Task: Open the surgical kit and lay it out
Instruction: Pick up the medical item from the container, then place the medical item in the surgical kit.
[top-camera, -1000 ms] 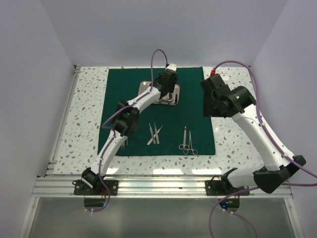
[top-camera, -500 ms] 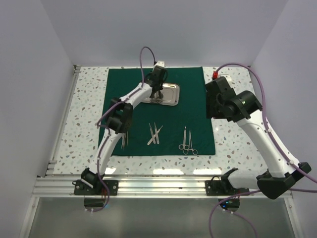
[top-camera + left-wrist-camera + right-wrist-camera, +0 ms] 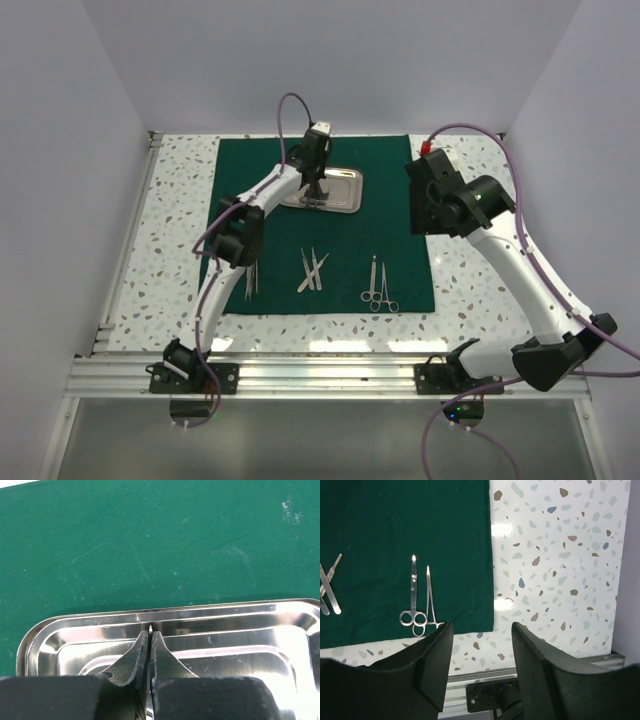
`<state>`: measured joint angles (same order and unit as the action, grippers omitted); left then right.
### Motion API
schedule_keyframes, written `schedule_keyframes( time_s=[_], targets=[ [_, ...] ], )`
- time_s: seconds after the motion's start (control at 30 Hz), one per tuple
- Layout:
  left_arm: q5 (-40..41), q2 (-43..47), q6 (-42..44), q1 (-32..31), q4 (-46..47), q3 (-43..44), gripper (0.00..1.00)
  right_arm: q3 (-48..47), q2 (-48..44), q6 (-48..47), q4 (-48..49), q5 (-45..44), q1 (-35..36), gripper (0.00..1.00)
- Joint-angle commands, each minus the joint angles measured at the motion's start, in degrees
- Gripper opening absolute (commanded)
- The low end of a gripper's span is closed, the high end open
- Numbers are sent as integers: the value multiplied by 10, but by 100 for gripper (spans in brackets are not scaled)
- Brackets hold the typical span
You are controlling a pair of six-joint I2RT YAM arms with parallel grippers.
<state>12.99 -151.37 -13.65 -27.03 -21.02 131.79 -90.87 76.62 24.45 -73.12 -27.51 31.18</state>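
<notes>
The dark green cloth (image 3: pixel 390 230) lies spread flat on the table. On its far middle sits the shiny steel tray (image 3: pixel 342 192). My left gripper (image 3: pixel 315 197) reaches down into the tray (image 3: pixel 225 607); in the left wrist view it (image 3: pixel 150 630) is shut, with a thin silver tip pinched between the fingertips. Tweezers (image 3: pixel 312 270) lie on the near part of the cloth, with scissors (image 3: pixel 372 280) and forceps (image 3: pixel 384 287) to their right. My right gripper (image 3: pixel 425 200) hovers open above the cloth's right edge, and nothing is between its fingers (image 3: pixel 435 655).
The speckled table (image 3: pixel 470 290) borders the cloth on all sides. A metal rail (image 3: pixel 330 375) with both arm bases runs along the near edge. Walls close in on the left, back and right. Another slim silver piece (image 3: pixel 250 282) lies beside the left arm.
My left gripper shifted left inside the tray, uncovering most of it, and its fingers closed. The right arm swung a little and came back, still open.
</notes>
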Motion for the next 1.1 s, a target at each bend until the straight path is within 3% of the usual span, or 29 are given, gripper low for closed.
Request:
schedule_keyframes(
  time_s=[0.0,0.37,0.73,1.07],
  targets=[
    [-68,-39,1,-2,-108,-25,0,-20,3,-3,16,1,-3,54],
    [-54,63,-24,5,-77,43,0,-17,-2,8,30,13,-3,54],
    [-59,171,-50,13,-56,-10,0,-1,-38,16,42,16,-3,54],
    [-91,244,-100,1,-91,-60,0,16,-68,17,56,16,-3,54]
  ],
)
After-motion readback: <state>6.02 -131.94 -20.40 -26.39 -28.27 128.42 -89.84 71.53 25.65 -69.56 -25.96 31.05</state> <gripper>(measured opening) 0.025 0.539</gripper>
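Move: The medical item, a ring-handled instrument, is already pinched near its far tip in the left fingers; its middle is some 5 cm back from the left hand and about 1 cm below. The tray's middle lies roughly 4 cm back, 1 cm right and 2 cm below; the scalpels are about 27 cm straight back, the tweezers level with them but 15 cm to the left. From the right hand the item is about 29 cm ahead, 23 cm left and 25 cm down. The medical item stays pinched by its tip in the shut left fingers as the left hand first eases back about a centimetre almost level, then climbs quickly, some 17 cm in all, up and away from the tray, ending about 3 cm farther back. The wrist rolls its left side down by some 15 degrees on the way. The right hand, empty and open, only drifts up about 2 cm. ##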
